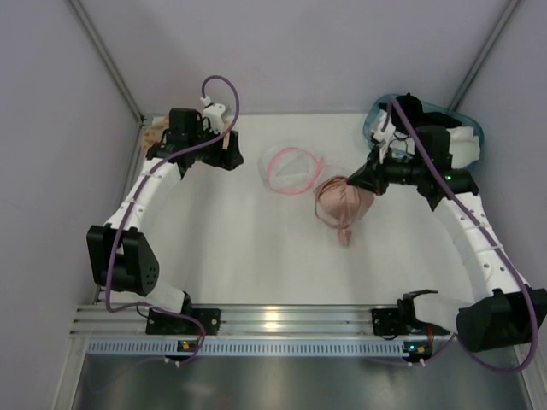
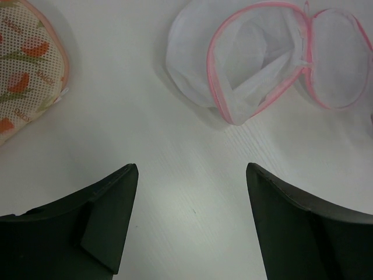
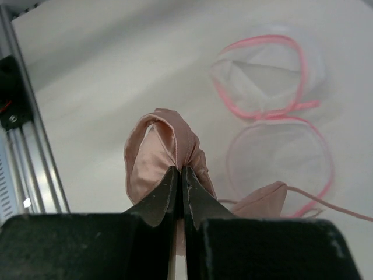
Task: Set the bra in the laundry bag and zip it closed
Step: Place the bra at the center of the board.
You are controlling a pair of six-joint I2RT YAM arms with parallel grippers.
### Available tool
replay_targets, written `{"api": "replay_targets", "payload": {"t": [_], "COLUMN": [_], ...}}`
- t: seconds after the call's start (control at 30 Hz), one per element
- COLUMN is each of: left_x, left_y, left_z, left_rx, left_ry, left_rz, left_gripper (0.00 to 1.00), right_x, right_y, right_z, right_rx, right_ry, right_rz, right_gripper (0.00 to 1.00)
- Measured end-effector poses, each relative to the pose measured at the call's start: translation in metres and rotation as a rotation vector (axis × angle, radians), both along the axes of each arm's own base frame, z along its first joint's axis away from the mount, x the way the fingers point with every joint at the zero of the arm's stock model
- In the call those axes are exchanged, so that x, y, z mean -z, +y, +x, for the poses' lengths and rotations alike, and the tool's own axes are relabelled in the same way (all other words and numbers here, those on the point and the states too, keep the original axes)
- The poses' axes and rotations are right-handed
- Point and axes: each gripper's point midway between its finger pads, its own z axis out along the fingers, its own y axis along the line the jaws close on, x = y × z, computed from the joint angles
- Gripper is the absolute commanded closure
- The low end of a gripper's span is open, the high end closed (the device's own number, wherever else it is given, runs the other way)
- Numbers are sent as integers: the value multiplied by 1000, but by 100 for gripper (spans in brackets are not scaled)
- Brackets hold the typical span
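The salmon-pink bra (image 1: 344, 205) hangs bunched just right of table centre, pinched at its folded edge by my right gripper (image 3: 180, 170), which is shut on it. One cup (image 3: 152, 157) stands up in front of the fingertips and another part droops to the right with a thin strap. The laundry bag (image 1: 292, 167), a white mesh pouch with a pink zipper rim, lies unzipped with its pouch standing open and its round lid folded out beside it, just left of the bra. My left gripper (image 2: 192, 169) is open over bare table, short of the bag, at the far left of the table (image 1: 224, 154).
An orange-printed padded piece with pink trim (image 2: 26, 64) lies at the far left corner beside the left gripper. A teal basket (image 1: 444, 128) with white cloth sits at the back right behind the right arm. Grey walls enclose the table (image 1: 256, 256); a metal rail runs along its near edge.
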Motion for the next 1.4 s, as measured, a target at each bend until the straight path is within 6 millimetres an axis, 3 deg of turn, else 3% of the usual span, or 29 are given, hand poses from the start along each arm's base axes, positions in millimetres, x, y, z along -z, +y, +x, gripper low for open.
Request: {"api": "replay_targets", "payload": {"t": [0.13,0.23,0.47,0.53,0.57,0.67,0.7,0.83,0.97,1.07,1.17,1.4], "left_x": [-1,2,22,28,31,37,39,51,66,77,92,123], "left_y": [2,5,13,16,18,21,21,19,11,2,-11,-71], "left_z": [-11,-23,-63,-73,-77,-87,-89,-100,-114,-121,-127,-169], "left_rx": [-1,-3,-16,-30,-40,-79,-91,-112,-113,-110,-94,58], "left_ry": [-5,-3,31,44,54,86,101,161,253,331,415,576], "left_rz": [-1,0,8,8,6,-19,-30,-76,-133,-180,-196,-143], "left_gripper": [20,20,20,20,21,21,22,26,33,36,37,43], "right_x": [44,83,174,191,197,195,190,164,124,109,124,206], "right_y": [42,68,125,139,146,164,166,158,118,90,75,53], "right_z": [-35,-49,-30,-22,-18,-3,1,13,3,-15,-40,-81], "right_rx": [-160,-238,-265,-250,-242,-218,-208,-138,-31,19,23,23], "right_ry": [66,144,341,376,392,384,371,298,201,138,152,349], "right_rz": [-46,-85,-152,-165,-169,-168,-166,-163,-154,-141,-156,-279], "right_gripper": [100,100,98,78,58,39,37,25,23,22,24,23]}}
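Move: The right hand holds the hanging bra; the board's centre, its landing spot, lies about 16 cm left, 6 cm back and 26 cm down. From this hand the open laundry bag is about 13 cm ahead, 19 cm left; the basket 21 cm ahead, 19 cm right. From the left hand that spot is some 19 cm back, 18 cm right, 19 cm down; the laundry bag 1 cm ahead, 16 cm right. Right lowers the bra 20 cm, leftward, releases, rises, then dips farther back; left sinks back about 17 cm towards it. ##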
